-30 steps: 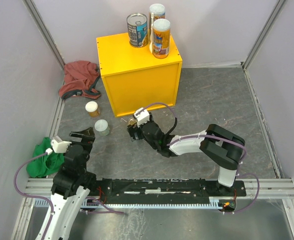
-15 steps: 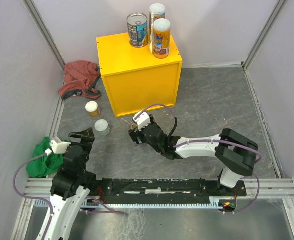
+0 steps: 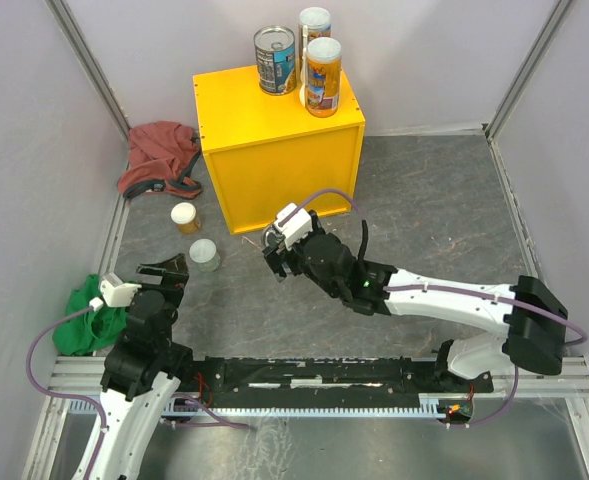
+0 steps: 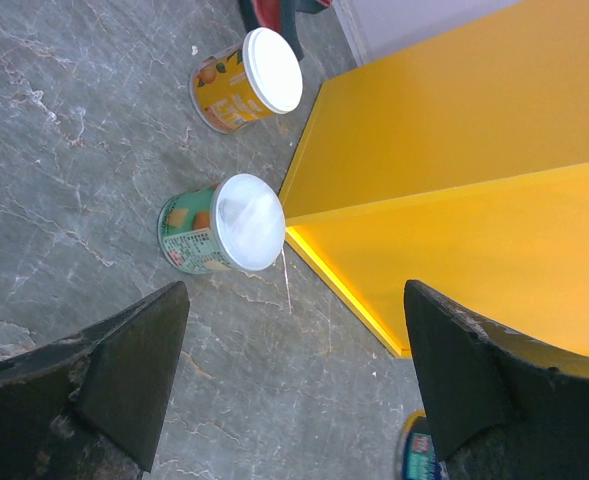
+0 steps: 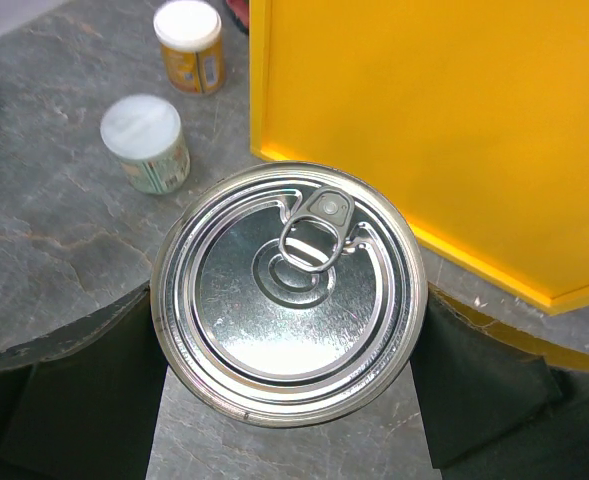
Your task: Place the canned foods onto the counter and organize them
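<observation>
The counter [image 3: 264,115] is a yellow box; a silver-topped tin [image 3: 274,60] and two orange-labelled cans [image 3: 323,75] stand at its back edge. My right gripper [image 3: 279,255] is shut on another silver-topped tin [image 5: 289,290] just in front of the counter's near face [image 5: 424,120], its fingers pressed against both sides. Two short white-lidded cans [image 3: 185,217] [image 3: 205,254] stand on the floor left of the counter. My left gripper [image 4: 294,380] is open and empty, a short way before the nearer short can [image 4: 224,225].
A red cloth [image 3: 159,155] lies against the left wall behind the short cans. A green cloth [image 3: 84,315] lies by the left arm's wrist. Grey walls close in the floor on three sides.
The right arm has stretched out, its elbow swinging right and low, and the gripper with the tin has risen. The left arm has not moved.
</observation>
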Controlling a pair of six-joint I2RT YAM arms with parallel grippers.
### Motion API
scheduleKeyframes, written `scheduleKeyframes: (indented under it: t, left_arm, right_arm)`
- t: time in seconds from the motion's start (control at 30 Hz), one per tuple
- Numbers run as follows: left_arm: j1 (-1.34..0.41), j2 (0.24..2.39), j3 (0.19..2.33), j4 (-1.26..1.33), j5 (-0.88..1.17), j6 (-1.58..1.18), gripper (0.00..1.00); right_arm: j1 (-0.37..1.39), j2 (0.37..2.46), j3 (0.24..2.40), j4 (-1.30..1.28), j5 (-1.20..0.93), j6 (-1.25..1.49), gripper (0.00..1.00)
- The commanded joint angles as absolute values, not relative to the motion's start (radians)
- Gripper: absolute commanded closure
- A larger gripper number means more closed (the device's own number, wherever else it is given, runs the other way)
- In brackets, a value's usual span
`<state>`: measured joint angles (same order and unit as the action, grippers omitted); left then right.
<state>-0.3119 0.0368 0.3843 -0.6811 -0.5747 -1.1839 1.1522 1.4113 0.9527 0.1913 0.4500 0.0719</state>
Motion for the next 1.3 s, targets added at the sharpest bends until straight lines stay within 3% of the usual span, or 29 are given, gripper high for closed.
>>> scheduleKeyframes:
  t: [0.0, 0.23, 0.8, 1.27]
  left_arm:
    - [-0.313, 0.031, 0.384, -0.612, -0.601, -1.166, 0.07]
    - [-0.313, 0.031, 0.388, -0.603, -0.610, -1.181, 0.07]
    - [-0.313, 0.021, 0.431, -0.639, -0.621, -1.203, 0.08]
    - [-0.313, 0.003, 0.435, -0.660, -0.626, -1.213, 0.09]
  right_arm:
    - [1.164, 1.283, 1.153, 0.239, 0.474, 0.022, 0.99]
    - [1.164, 1.277, 1.378, 0.120, 0.493, -0.028, 0.99]
    - [1.073, 1.581, 2.020, -0.055, 0.473, -0.125, 0.99]
    - [0.963, 1.786, 2.357, -0.153, 0.438, -0.121, 0.99]
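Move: The right hand already holds the large can in front of the counter. The free front-left part of the counter top is about 19 cm ahead, 5 cm to its left and 13 cm above it. On the top, some 18 cm higher than this hand, the blue can stands about 23 cm straight ahead, and the near jar 20 cm ahead and 8 cm right. From the idle left hand, that free part is roughly 22 cm ahead, 15 cm right and 18 cm up. Straight up first, quickly, by about 28 cm, the right hand carries the large can up past the counter's front face, then swings forward some 11 cm over the front edge at nearly level height, towards the free part of the top. The fingers keep their hold; the wrist tips upward about 15 degrees and, late on, turns a little clockwise. ##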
